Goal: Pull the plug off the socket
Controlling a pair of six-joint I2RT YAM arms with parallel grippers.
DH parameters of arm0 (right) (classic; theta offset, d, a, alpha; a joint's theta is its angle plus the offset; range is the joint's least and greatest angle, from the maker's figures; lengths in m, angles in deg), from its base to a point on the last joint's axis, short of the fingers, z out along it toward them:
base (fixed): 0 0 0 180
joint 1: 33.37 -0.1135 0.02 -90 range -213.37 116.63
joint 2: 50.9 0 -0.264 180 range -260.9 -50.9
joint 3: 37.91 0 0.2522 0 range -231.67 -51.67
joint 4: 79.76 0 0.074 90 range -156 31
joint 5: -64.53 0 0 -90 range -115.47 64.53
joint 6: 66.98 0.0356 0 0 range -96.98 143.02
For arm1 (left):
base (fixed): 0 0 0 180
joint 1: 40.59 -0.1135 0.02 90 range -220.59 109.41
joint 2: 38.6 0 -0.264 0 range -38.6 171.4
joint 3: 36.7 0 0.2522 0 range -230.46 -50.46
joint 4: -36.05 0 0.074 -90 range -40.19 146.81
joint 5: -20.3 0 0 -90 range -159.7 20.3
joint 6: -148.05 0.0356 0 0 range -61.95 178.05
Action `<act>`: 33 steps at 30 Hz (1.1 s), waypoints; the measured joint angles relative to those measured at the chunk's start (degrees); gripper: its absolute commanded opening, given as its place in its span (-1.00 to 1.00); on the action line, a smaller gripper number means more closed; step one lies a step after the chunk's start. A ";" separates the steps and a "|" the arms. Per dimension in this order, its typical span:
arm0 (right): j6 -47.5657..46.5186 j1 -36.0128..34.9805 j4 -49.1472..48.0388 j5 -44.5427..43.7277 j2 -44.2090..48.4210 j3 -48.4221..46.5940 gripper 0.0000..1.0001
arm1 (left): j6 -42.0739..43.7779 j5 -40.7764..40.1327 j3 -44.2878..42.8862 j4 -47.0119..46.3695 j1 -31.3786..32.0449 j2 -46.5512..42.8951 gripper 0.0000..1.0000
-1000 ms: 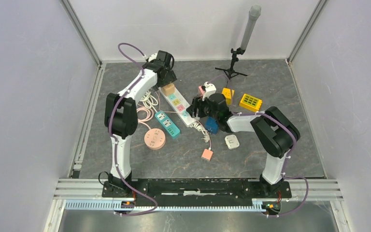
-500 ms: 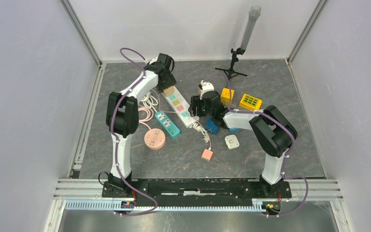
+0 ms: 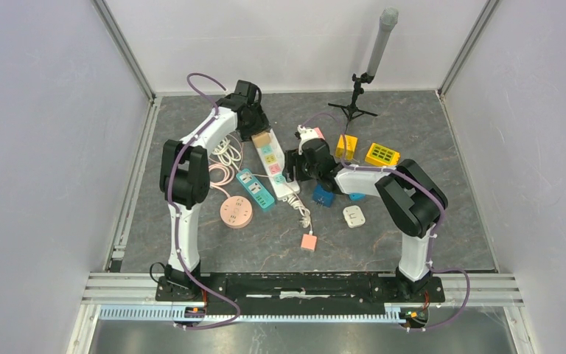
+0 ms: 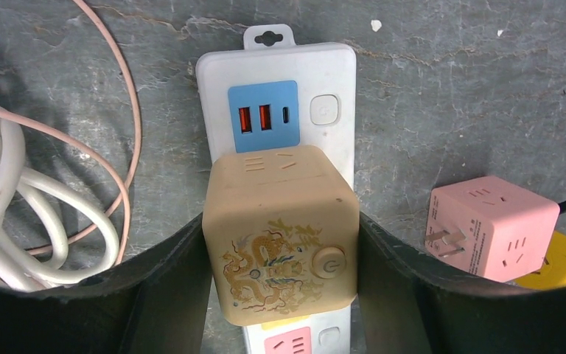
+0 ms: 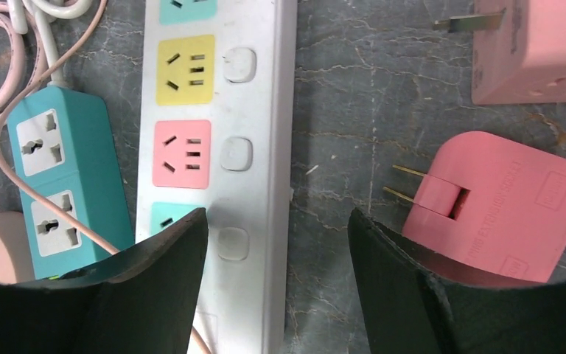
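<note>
A tan cube plug [image 4: 280, 243] with a dragon print sits plugged into the white power strip [image 4: 332, 81], just below its blue USB panel. My left gripper [image 4: 281, 221] has a finger pressed on each side of the cube, shut on it. In the top view the cube [image 3: 263, 139] is at the strip's far end [image 3: 276, 166], under the left gripper [image 3: 253, 125]. My right gripper [image 5: 276, 221] is open and empty above the strip's near part [image 5: 261, 96]; its left finger hangs over the strip and its right finger over a flat pink plug [image 5: 508, 199].
A pink cube adapter [image 4: 490, 225] lies right of the strip. Coiled white and pink cords [image 4: 0, 214] lie to its left. A teal strip [image 3: 255, 189], a round pink socket [image 3: 236, 212], a small pink cube [image 3: 308, 242], a blue plug [image 3: 323, 195], a white adapter [image 3: 353, 216], yellow blocks [image 3: 382, 155] and a tripod [image 3: 354, 103] are around.
My right gripper has turned a little, over the white strip. The strip's near end and the corded small pink cube have shifted left. The left gripper stays at the tan cube.
</note>
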 measured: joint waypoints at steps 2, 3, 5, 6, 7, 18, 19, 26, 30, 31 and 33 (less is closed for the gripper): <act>-0.31 -0.09 0.09 0.70 -0.35 -0.44 0.48 | 0.37 0.72 0.00 0.02 0.00 0.00 -0.19; -0.37 -0.20 0.07 1.14 -0.39 -0.46 0.47 | 0.57 1.25 0.00 0.02 0.00 0.00 -0.20; -0.48 -0.46 0.11 2.29 -0.42 -0.55 0.45 | 0.90 1.97 0.00 0.04 0.02 0.00 -0.22; -0.59 -0.68 0.13 2.86 -0.50 -0.57 0.43 | 0.98 2.54 0.02 0.07 0.02 0.00 -0.22; -0.66 -0.90 0.24 3.39 -0.59 -0.72 0.41 | 1.01 2.99 0.02 0.09 0.02 0.00 -0.23; -1.86 -1.95 6.73 6.86 -4.22 -7.87 0.00 | 1.01 -3.02 -2.49 4.87 1.27 0.26 -0.25; -1.81 -1.95 7.15 6.88 -4.31 -8.22 -0.03 | 1.01 -3.72 -2.86 5.57 1.49 0.37 -0.25; -2.08 -1.77 7.67 6.21 -4.44 -8.57 -0.18 | 1.92 -4.94 -8.41 11.78 2.62 2.73 -0.25; -2.08 -1.70 7.54 6.19 -4.44 -8.57 -0.20 | 1.92 -4.74 -9.79 13.77 2.60 2.82 -0.28; -2.08 -1.70 7.52 6.14 -4.44 -8.57 -0.20 | 1.90 -4.52 -9.94 13.92 2.60 2.82 -0.29; -2.08 -1.64 7.50 6.10 -4.44 -8.57 -0.22 | 1.90 -4.28 -10.03 13.97 2.67 2.82 -0.29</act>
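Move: Between the left hand's fingers already is the tan plug on the white power strip. The strip's middle lies some 8 cm back and 4 cm right of that hand, with the coiled cable about 9 cm left and 4 cm back, and the pink cube plug 13 cm right, level. From the right hand the strip's middle is roughly 4 cm ahead and 4 cm left, the tan plug 12 cm ahead and 8 cm left, the flat pink plug 7 cm right and 3 cm ahead. Sweeping about 3.5 cm left, the right hand draws back slightly and returns partway, turns some 8 degrees counter-clockwise and partly closes, bringing its right finger against the strip's right side, its left finger over the top. Keeping its grip on the tan plug, the left hand shifts right a centimetre and returns, draws back about 2 cm, then rises about 1 cm as its left side tilts up. ##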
